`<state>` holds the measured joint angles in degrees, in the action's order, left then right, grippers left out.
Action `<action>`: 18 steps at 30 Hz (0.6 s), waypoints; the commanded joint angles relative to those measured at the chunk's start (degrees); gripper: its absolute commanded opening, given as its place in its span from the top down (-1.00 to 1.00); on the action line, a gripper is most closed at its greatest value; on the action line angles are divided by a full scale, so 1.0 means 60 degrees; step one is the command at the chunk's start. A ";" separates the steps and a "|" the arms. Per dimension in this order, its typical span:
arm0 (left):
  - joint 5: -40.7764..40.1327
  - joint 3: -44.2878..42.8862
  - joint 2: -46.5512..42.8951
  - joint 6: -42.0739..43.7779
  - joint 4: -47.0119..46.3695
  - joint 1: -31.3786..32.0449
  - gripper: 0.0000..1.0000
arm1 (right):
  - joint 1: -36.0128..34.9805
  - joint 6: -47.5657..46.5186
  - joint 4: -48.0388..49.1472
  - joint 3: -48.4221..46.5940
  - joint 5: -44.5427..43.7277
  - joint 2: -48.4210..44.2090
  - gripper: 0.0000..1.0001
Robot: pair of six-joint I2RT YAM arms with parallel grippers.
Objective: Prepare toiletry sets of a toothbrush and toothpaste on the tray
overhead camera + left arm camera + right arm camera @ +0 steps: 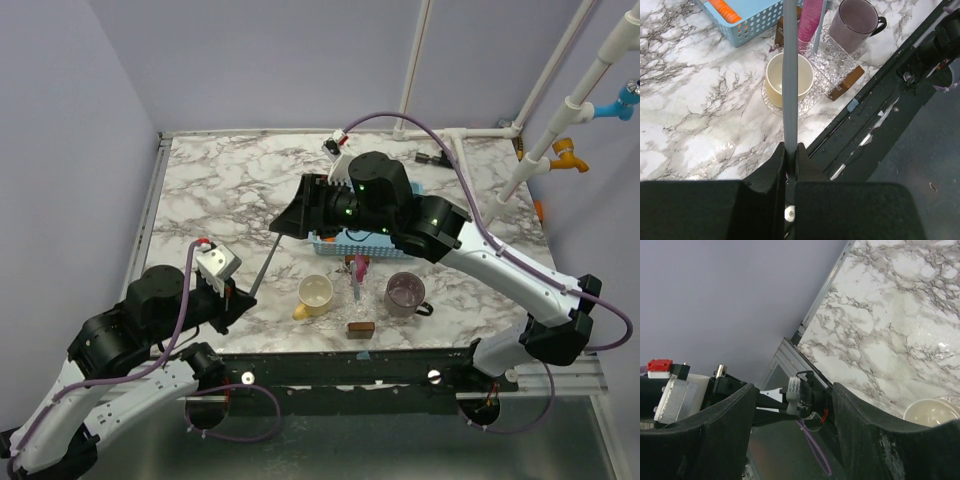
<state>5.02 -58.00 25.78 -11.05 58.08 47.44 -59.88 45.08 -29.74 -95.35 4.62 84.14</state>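
Observation:
My left gripper is shut on the handle of a grey toothbrush, which slants up and away over the table. Its white-bristled head lies between the fingers of my right gripper, which stands open and does not touch it. A clear glass tray with wooden ends sits near the front edge. A pink toothpaste tube lies on the tray's far end.
A cream cup stands on a clear coaster left of the tray, and a purple mug right of it. A blue basket sits behind them, mostly under the right arm. The table's front rail runs close by.

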 commanded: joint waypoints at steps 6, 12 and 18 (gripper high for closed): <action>-0.0752 -0.0203 0.0048 0.0215 0.0104 0.0367 1.00 | 0.0048 -0.0077 -0.0274 -0.0910 0.0665 0.0642 -0.07; -0.1172 -0.0238 0.0087 0.0245 0.0170 0.0501 1.00 | 0.0063 -0.0201 -0.0690 -0.1166 0.0734 0.0822 0.03; -0.1385 -0.0264 0.0155 0.0245 0.0178 0.0604 1.00 | 0.0058 -0.0209 -0.0786 -0.1254 0.0900 0.0939 0.18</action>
<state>-0.78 -58.39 26.04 -10.22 58.52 50.52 -59.88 44.77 -32.64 -101.08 8.01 88.75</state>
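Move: The head of the toothbrush, whose handle the left hand holds, stands almost between the right hand's open fingertips: about 2 cm left, 1 cm ahead and 1 cm below. From the left hand it lies some 7 cm ahead, 7 cm right and 11 cm up. Counted from the right hand, roughly 31-34 cm below, the cream cup stands level and 5 cm right, the tray level and 14 cm right, and the blue basket 19 cm ahead and 17 cm right. The toothbrush is kept held up by its handle in the nearly still left hand, while the right hand eases about 1.5 cm to the left onto its head end. The right fingers narrow around the bristled head from about two-thirds open to some 40 percent, still leaving a gap on both sides. ##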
